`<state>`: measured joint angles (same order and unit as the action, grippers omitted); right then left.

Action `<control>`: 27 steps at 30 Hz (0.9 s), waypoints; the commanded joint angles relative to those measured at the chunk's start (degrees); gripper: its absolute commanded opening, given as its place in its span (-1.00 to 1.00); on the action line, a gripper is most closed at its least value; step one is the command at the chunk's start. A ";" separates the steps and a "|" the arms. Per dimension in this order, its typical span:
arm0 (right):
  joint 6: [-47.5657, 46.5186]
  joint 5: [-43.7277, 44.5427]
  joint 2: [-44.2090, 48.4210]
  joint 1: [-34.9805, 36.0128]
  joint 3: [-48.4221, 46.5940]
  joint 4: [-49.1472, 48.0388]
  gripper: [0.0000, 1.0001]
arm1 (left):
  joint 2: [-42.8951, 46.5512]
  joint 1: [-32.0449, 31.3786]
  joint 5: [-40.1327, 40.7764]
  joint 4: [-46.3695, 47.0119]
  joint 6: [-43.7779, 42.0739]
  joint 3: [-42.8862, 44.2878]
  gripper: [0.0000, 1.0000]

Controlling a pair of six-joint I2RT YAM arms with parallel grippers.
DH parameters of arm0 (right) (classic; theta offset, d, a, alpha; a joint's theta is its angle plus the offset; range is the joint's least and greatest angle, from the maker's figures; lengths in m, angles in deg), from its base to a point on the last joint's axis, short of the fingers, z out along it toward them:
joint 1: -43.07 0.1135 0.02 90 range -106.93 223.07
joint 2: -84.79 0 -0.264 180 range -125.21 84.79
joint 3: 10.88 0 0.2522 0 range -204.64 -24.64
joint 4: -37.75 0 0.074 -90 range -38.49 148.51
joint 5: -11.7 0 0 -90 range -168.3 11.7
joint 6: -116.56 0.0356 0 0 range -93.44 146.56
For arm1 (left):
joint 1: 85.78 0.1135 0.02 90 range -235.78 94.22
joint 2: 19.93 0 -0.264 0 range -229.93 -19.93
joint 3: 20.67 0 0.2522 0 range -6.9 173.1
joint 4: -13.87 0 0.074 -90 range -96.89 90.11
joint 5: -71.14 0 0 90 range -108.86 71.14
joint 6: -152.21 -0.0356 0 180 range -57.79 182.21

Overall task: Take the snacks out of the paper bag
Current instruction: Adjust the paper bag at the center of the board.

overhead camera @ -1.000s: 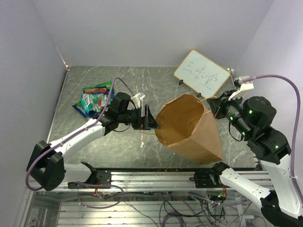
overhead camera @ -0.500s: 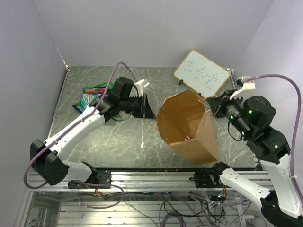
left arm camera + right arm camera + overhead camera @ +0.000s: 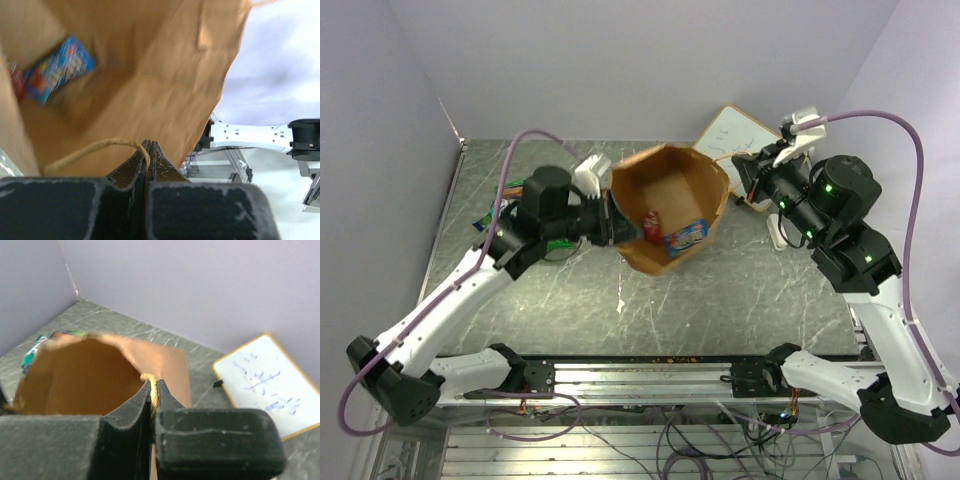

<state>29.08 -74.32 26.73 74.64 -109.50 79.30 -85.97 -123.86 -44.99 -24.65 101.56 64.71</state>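
The brown paper bag (image 3: 670, 170) hangs off the table between both arms, its mouth turned up toward the top camera. Inside lie a blue snack packet (image 3: 685, 237) and a red one (image 3: 651, 224). My left gripper (image 3: 613, 222) is shut on the bag's left twisted handle (image 3: 95, 149). My right gripper (image 3: 735, 178) is shut on the handle at the right rim (image 3: 150, 377). In the left wrist view the blue packet (image 3: 57, 67) and red packet (image 3: 17, 82) rest against the bag's inner wall (image 3: 150, 75).
Other snack packets (image 3: 488, 218) lie on the table at the left, partly hidden behind my left arm. A white writing board (image 3: 725, 135) lies at the back right, just behind the bag and the right gripper. Grey walls enclose the table.
My left gripper has shut on the bag's handle. Both arms have raised the bag and carried it left and farther back, turning its mouth upward so the snacks inside show.
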 commanded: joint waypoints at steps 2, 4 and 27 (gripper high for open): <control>-14.18 -1.36 -6.57 0.16 -2.68 -10.71 -1.00 | 9.57 -3.36 3.21 6.91 6.76 -12.94 -0.86; -18.58 -2.06 -10.84 0.07 -5.20 -10.98 -1.00 | 11.16 -5.79 5.08 8.71 7.70 -16.49 -0.86; 5.79 -46.34 4.74 0.59 23.71 -7.84 -1.00 | 6.13 -39.74 27.73 9.91 9.20 -31.04 -0.71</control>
<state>20.95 -114.64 27.06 74.77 -92.78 78.52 -83.63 -162.81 -21.56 -12.14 110.04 37.06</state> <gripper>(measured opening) 0.003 0.103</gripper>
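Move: The left hand already holds one handle of the paper bag; the bag's middle lies about 7 cm to its right, 6 cm ahead and 12 cm below. The right hand holds the other handle, with the bag about 13 cm to its left, 1 cm back and 24 cm below. The snack pile is some 26 cm left and 19 cm ahead of the left hand, and the whiteboard roughly 30 cm ahead and 8 cm right of the right hand, both down on the table. Still pinching its handle, the left hand draws the near-left side of the bag's rim back towards the base and down, about 17 cm each way, edging some 5 cm to the right as it goes. The right hand, shut on the other handle throughout, first swings forward about 8 cm and left, then turns back and sinks to finish lower, farther left over the bag and nearer the base, turning some 40 degrees counter-clockwise. ##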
